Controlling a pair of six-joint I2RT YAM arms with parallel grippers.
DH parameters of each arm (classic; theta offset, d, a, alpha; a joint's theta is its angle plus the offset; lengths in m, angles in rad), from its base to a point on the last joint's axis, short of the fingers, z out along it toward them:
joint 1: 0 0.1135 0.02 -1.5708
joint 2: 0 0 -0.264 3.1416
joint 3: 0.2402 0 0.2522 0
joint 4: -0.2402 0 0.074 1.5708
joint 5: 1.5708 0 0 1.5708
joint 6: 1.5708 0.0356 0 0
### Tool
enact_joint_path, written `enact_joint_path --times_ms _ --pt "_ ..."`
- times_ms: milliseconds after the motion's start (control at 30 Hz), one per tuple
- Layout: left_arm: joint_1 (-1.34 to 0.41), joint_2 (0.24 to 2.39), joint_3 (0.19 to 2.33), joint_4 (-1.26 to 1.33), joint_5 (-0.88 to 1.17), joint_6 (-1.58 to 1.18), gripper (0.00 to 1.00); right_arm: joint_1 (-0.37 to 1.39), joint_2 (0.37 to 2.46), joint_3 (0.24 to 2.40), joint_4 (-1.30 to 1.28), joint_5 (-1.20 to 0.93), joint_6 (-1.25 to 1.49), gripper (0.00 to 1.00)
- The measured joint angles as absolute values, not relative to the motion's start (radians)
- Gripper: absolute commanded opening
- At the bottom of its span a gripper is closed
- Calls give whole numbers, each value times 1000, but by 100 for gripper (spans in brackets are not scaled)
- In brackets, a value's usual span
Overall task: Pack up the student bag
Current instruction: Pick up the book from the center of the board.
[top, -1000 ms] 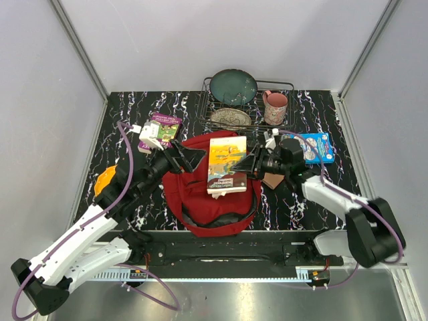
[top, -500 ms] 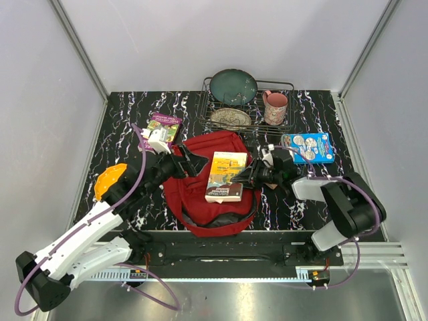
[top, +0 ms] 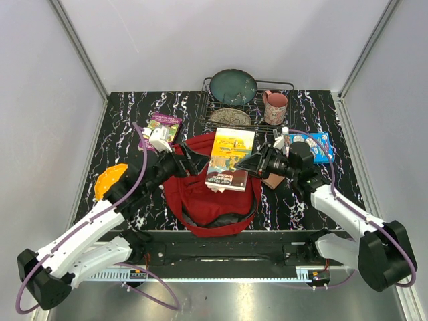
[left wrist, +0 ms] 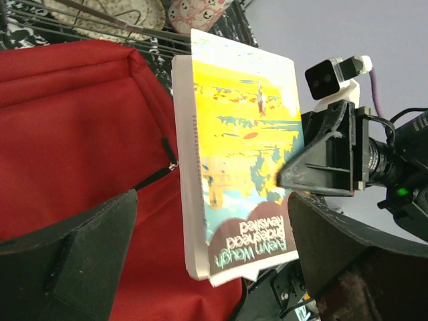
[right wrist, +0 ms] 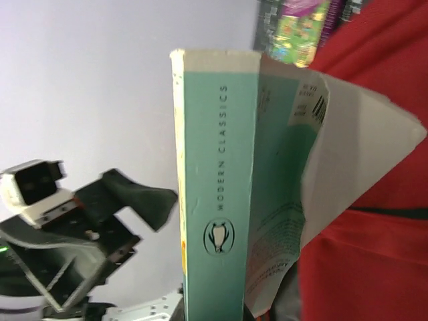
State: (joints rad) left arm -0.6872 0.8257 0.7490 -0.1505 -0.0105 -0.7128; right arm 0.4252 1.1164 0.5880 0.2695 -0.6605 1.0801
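Observation:
The student bag (top: 194,195) is a red backpack lying flat in the middle of the table, also seen in the left wrist view (left wrist: 80,134) and the right wrist view (right wrist: 374,254). A paperback book (top: 229,159) with a yellow and blue cover hangs tilted above the bag. My right gripper (top: 251,165) is shut on its right edge. The book's green spine (right wrist: 217,187) fills the right wrist view, with the back cover bent away. My left gripper (top: 192,160) stands open just left of the book, over the bag's upper left part, with nothing between its fingers (left wrist: 67,267).
A wire dish rack (top: 287,87) at the back holds a teal plate (top: 233,85) and a patterned plate (top: 231,118). A pink mug (top: 275,107) stands in it. A purple book (top: 162,127) lies back left, a blue pack (top: 319,146) at right, an orange object (top: 109,179) at left.
The right gripper dipped the book toward the bag half a second ago, then raised it and carried it a little farther back. The left gripper stayed open in about the same place.

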Motion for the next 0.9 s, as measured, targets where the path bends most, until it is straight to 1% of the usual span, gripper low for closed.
enact_joint_path --times_ms 267,367,600,900 --pt "-661 961 735 64 112 -794 99 426 1103 587 560 -820 1293 0" --pt "-637 1002 690 210 194 -870 99 426 1099 579 676 -860 1365 0" --pt "-603 1043 587 546 339 -1037 99 426 1097 557 841 -919 1464 0" --pt "-599 1147 535 907 446 -1240 99 426 1102 556 1026 -953 1531 0"
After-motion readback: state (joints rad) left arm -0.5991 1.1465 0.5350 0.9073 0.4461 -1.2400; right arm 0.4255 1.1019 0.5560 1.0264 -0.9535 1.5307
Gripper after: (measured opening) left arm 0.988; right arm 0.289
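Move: The book is already pinched along its right-hand edge in the right hand, its middle about 4 cm left of that hand and 2 cm farther out. From the open left hand it lies some 9 cm to the right, 5 cm ahead and about 6 cm lower. The red bag's middle is roughly 11 cm left, 4 cm ahead and 19 cm below the right hand; the brown wallet is about 15 cm right, 4 cm ahead and 20 cm below it. The right hand keeps its pinch on the book and lifts it about 13 cm above the bag while drawing it back some 6 cm, turning it so its left side rises, its far end comes up and it swings counter-clockwise. Meanwhile the wide-open left hand goes some 6 cm right towards the book's free page edge, first a little forward and then back again while rising 5 cm, rolling its left side down by roughly 35 degrees and swinging clockwise until its fingers stand on either side of the page edge, without closing. ##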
